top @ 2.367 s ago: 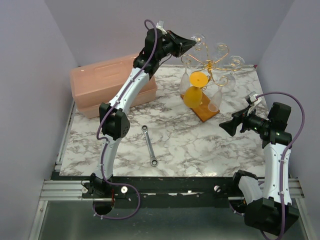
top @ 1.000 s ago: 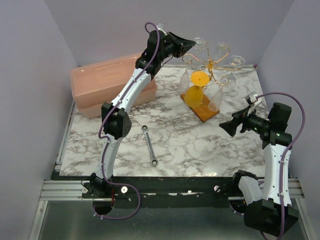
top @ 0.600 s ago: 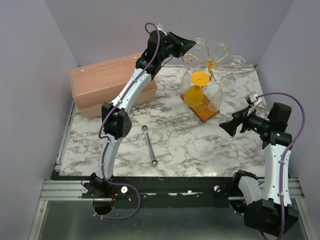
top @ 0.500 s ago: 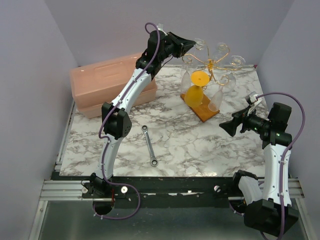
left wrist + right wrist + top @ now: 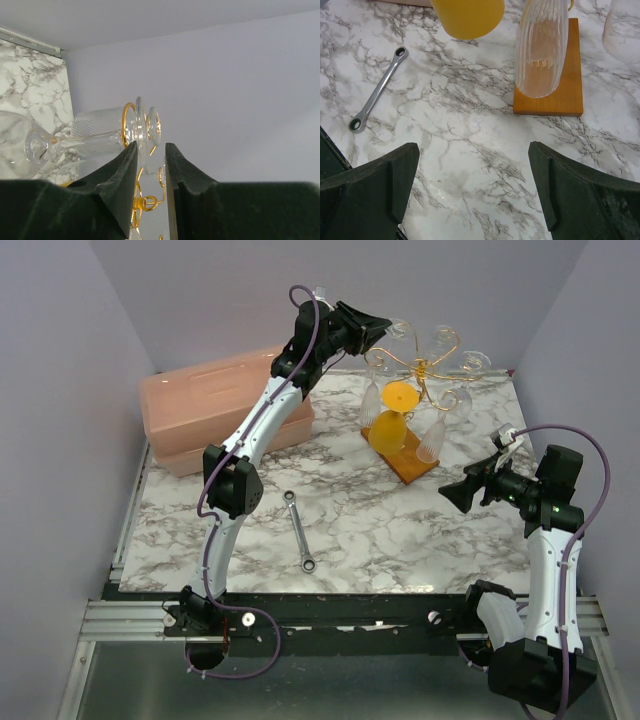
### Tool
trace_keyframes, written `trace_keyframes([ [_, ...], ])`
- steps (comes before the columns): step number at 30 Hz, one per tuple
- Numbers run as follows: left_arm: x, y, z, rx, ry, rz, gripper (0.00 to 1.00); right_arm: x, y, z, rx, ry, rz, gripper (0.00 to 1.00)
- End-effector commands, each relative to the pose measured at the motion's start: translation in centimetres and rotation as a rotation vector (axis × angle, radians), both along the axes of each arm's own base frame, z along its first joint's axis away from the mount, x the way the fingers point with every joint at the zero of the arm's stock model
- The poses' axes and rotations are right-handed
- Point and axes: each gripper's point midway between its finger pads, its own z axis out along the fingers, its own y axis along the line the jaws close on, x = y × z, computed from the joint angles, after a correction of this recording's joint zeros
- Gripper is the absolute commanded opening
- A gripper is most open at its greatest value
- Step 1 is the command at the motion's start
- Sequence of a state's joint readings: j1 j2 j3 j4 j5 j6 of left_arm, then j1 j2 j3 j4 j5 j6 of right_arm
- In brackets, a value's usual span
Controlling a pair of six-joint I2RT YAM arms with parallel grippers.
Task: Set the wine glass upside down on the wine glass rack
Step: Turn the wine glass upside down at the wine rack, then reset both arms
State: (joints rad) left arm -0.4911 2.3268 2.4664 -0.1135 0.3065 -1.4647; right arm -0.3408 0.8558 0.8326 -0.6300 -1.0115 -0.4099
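Note:
The gold wine glass rack (image 5: 425,368) stands on its orange-brown base (image 5: 412,462) at the back right of the table. A clear wine glass (image 5: 90,142) hangs upside down from the rack's left arm, its stem in a gold loop (image 5: 127,120) and its foot (image 5: 141,127) just past the loop. My left gripper (image 5: 385,328) is high at that arm. Its jaws stand a little apart with the foot's rim at the tips (image 5: 150,147), not pinched. My right gripper (image 5: 450,492) hovers wide open over bare table to the right (image 5: 475,185), holding nothing.
An orange glass (image 5: 390,425) and a ribbed clear glass (image 5: 432,438) also hang on the rack over its base (image 5: 560,95). A wrench (image 5: 299,531) lies mid-table. A pink box (image 5: 225,405) sits at the back left under my left arm.
My left gripper's jaws have parted slightly off the glass foot, and the arm barely shifted. The glass stays hanging on the rack. The right arm has not moved.

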Motion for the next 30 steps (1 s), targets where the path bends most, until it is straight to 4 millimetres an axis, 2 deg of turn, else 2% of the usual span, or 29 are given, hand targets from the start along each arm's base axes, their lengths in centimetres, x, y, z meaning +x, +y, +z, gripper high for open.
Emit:
trace_keyframes([
  [1,-0.3,0.5,2.9,-0.041,-0.055,0.016,0.31,-0.4,0.2,0.3,0.003,-0.015,0.016,1.00],
  [6,-0.5,0.9,3.4,-0.042,-0.064,0.023,0.35,-0.4,0.2,0.3,0.004,-0.015,0.016,1.00],
  [12,-0.6,1.7,3.8,-0.024,-0.070,0.042,0.45,-0.4,0.2,0.3,0.001,-0.018,0.016,1.00],
  [19,-0.6,2.5,3.7,-0.005,-0.060,0.054,0.59,-0.4,0.2,0.4,-0.001,-0.021,0.016,1.00],
  [21,-0.6,2.7,3.7,0.003,-0.059,0.059,0.65,-0.4,0.2,0.3,-0.002,-0.021,0.015,1.00],
  [24,-0.6,3.4,4.0,0.021,-0.070,0.074,0.72,-0.4,0.2,0.4,-0.006,-0.027,0.014,1.00],
  [30,-0.7,5.8,4.8,0.074,-0.114,0.108,0.73,-0.5,0.2,0.4,-0.011,-0.033,0.012,1.00],
])
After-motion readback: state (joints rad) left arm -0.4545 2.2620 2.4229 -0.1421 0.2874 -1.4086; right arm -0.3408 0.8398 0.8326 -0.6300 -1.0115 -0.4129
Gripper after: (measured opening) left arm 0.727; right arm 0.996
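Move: The wine glass I have just hung upside down has its foot at my left fingertips; its middle lies about 3 cm right and 9 cm below. The rack hub sits roughly 9 cm back and 8 cm right, the ribbed glass about 9 cm back and 3 cm left, and the next clear glass level with me, some 13 cm right. From my right hand the hung glass is about 28 cm ahead, 15 cm left and 8 cm higher. I let go of the glass's foot: my left fingers, only a little apart, spread to about three quarters open while the hand almost stays in place. Then I draw the hand some 3 cm to the left, rising about 1 cm late on, away from the foot and the rack, with the wrist hardly turning. ##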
